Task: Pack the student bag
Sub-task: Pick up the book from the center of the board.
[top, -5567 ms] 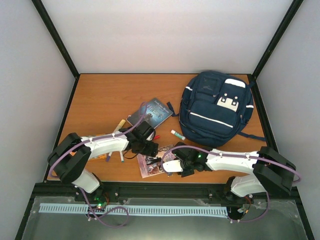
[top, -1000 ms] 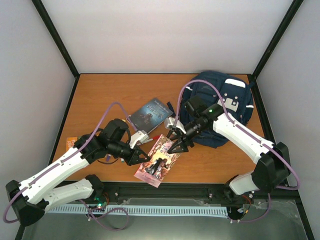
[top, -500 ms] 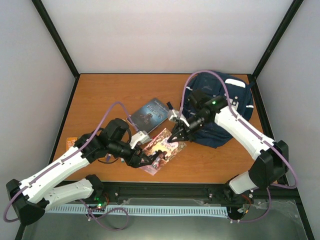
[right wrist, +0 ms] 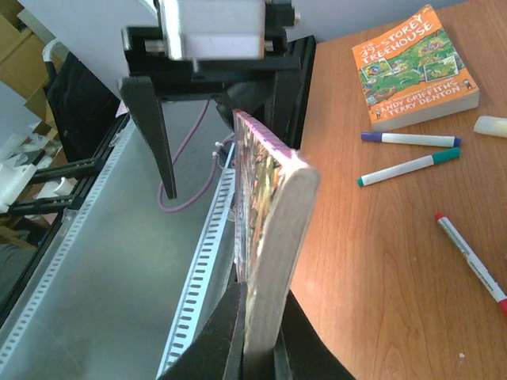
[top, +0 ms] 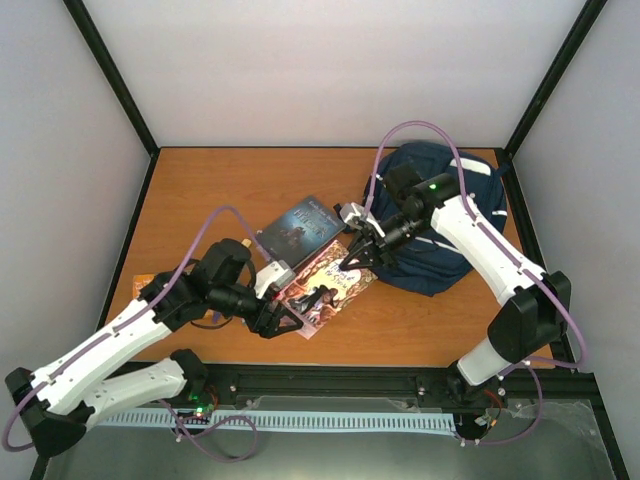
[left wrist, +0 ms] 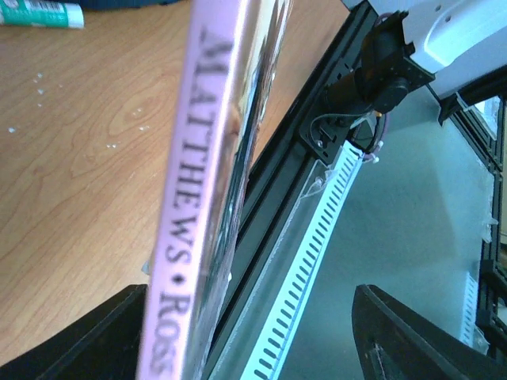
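Note:
The student bag (top: 425,265), navy with white stripes, lies at the back right of the table, partly under my right arm. My right gripper (top: 354,254) (right wrist: 261,305) is shut on the far edge of a pink paperback (top: 325,283) (right wrist: 277,229) and holds it tilted off the table beside the bag. My left gripper (top: 285,320) (left wrist: 245,348) stands open around the book's near end. The pink spine (left wrist: 190,198) passes close to its left finger (left wrist: 79,340) and far from the right one.
A dark blue book (top: 300,225) lies left of the bag. An orange book (right wrist: 412,67) (top: 143,282) and several markers (right wrist: 408,154) lie on the left side, a red marker (right wrist: 471,261) nearer. A glue stick (left wrist: 40,12) lies on the wood. The table's black front rail (top: 330,380) is close.
My right gripper closed on the pink book and drew it up toward the bag. My left gripper opened and let go of the book's near end.

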Controlling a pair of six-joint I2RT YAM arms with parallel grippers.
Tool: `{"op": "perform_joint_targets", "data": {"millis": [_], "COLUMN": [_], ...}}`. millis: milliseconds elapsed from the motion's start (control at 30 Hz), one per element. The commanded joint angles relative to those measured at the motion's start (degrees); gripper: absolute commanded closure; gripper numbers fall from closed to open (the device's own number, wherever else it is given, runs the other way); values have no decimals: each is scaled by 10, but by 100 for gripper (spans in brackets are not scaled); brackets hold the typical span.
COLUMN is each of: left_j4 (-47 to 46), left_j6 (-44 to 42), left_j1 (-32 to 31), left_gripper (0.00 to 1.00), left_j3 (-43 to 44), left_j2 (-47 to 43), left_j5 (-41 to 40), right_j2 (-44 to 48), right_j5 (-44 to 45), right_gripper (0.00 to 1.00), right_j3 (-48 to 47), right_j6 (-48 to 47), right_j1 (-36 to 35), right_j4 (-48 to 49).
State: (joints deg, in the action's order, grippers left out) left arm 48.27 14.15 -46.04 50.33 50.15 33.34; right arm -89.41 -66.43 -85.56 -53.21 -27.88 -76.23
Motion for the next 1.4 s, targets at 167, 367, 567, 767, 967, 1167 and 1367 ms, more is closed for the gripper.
{"op": "perform_joint_targets", "data": {"millis": [167, 367, 567, 767, 967, 1167, 1367], "left_j4": [13, 10, -19, -96, -157, -199, -229], "left_j6": [-1, -1, 17, 97, 173, 206, 245], "left_j1": [-4, -4, -5, -5, -4, -4, -5], "left_gripper": [42, 63, 95, 99, 99, 99, 99], "left_j3": [41, 40, 33, -6, -68, -94, -99], "left_j2": [0, 21, 22, 11, 0, 22, 69], "left_j5": [1, 22, 22, -26, -69, -62, -71], "right_j2": [-6, -2, -2, 46, 54, 90, 112], "right_j5": [-6, 0, 22, 137, 276, 444, 483], "right_gripper": [97, 97, 79, 45, 43, 44, 45], "right_j3": [10, 11, 15, 61, 94, 198, 275], "right_j6": [-40, -19, 7, 67, 28, 4, -9], "right_j1": [3, 3, 5, 93, 237, 274, 271], "right_j4": [-38, -22, 0, 74, 83, 177, 235]}}
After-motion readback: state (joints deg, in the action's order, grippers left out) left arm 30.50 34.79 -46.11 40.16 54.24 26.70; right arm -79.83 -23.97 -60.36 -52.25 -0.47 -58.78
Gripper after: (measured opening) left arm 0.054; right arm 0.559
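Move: Between the hands hangs the book, its far end still gripped by the right; its middle lies some 5 cm ahead, 6 cm right and 2 cm above the open left hand, and 4 cm back, 6 cm left and 4 cm below the right. From the left hand, about 20 cm lower, the green glue stick is 19 cm ahead, 16 cm right, and the dark book 26 cm straight ahead. The backpack lies about 22 cm ahead, 19 cm right and 20 cm below the right hand. Closing on the spine near the book's near end, the left hand pinches the book while the right still holds the far end. Then the right opens and swings off to its right some 20 cm, down and also forward, towards the backpack, fingers turning clockwise and downward; the left keeps its grip, lowers the book about 5 cm and eases forward, turning counter-clockwise. ##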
